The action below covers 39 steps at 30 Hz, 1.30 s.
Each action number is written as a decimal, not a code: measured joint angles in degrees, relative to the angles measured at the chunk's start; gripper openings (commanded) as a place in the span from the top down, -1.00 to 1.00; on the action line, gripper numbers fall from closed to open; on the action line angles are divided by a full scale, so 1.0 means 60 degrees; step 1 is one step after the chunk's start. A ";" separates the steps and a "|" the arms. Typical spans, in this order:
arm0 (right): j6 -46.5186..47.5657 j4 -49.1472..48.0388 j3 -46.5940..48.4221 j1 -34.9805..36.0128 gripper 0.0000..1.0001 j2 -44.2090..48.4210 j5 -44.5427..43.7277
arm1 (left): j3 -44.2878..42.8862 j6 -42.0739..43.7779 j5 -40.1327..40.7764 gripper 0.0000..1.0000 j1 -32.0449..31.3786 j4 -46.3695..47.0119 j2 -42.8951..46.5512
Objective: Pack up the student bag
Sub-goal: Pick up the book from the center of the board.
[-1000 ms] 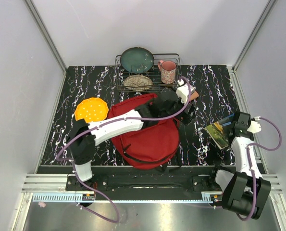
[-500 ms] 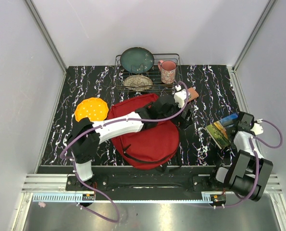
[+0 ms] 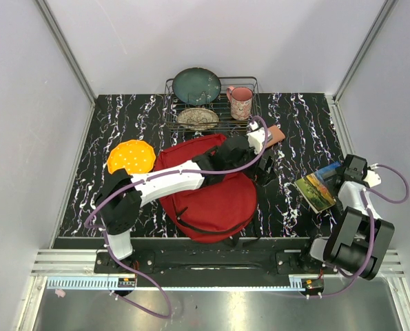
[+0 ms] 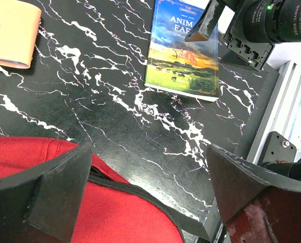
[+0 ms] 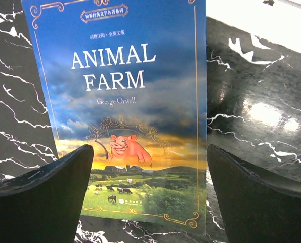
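Observation:
The student bag (image 3: 208,196), a large red backpack, lies flat in the middle of the black marbled table; its right edge and black zipper (image 4: 135,195) show in the left wrist view. My left gripper (image 3: 265,164) reaches across the bag and hangs open over its right edge, with nothing between the fingers (image 4: 147,167). At the table's right side lies a paperback, Animal Farm (image 3: 317,187), cover up. My right gripper (image 3: 342,178) stands open just beyond the book's right end, the fingers on either side of the book's lower end (image 5: 150,172) and apart from the cover (image 5: 125,101).
A peach wallet-like case (image 3: 275,136) lies behind the left gripper (image 4: 11,30). A wire dish rack (image 3: 254,86) at the back holds a green plate (image 3: 196,85), a patterned bowl (image 3: 197,118) and a pink mug (image 3: 240,102). An orange disc (image 3: 131,157) lies left of the bag.
The right arm has shifted and its gripper has drawn a little right, so more of the book shows. The left gripper has shifted slightly. Both jaws stayed open.

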<state>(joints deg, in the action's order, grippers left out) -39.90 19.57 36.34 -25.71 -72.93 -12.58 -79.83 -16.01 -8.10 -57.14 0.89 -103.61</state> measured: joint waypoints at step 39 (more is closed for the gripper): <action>0.1931 -0.1322 0.1184 -0.0102 1.00 -0.2688 0.3785 | 0.0692 -0.0182 -0.0390 -0.98 0.0645 0.0255 0.0262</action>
<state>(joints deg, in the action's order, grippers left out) -28.32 11.64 43.44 -26.33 -89.06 10.13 -75.68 -17.10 -10.44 -53.28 2.42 -102.04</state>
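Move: The book lies flat under the right hand, its middle about 4 cm ahead, 1 cm to the right and 3 cm below; the near finger hangs just over its near long edge. The small tan wallet is some 26 cm ahead and 22 cm left, the red bag's middle 3 cm ahead and 51 cm left, both roughly 3 cm lower. From the left hand, the book's middle is about 28 cm right, 4 cm back and 17 cm below. The near finger of the right hand comes against the book's near long edge and pushes it forward and left: the hand first sinks about 2 cm, then sweeps some 8 cm forward and to the left, turning about 20 degrees counter-clockwise while the fingers go from wide open to shut. The left hand, open, eases roughly 3 cm left and forward. ##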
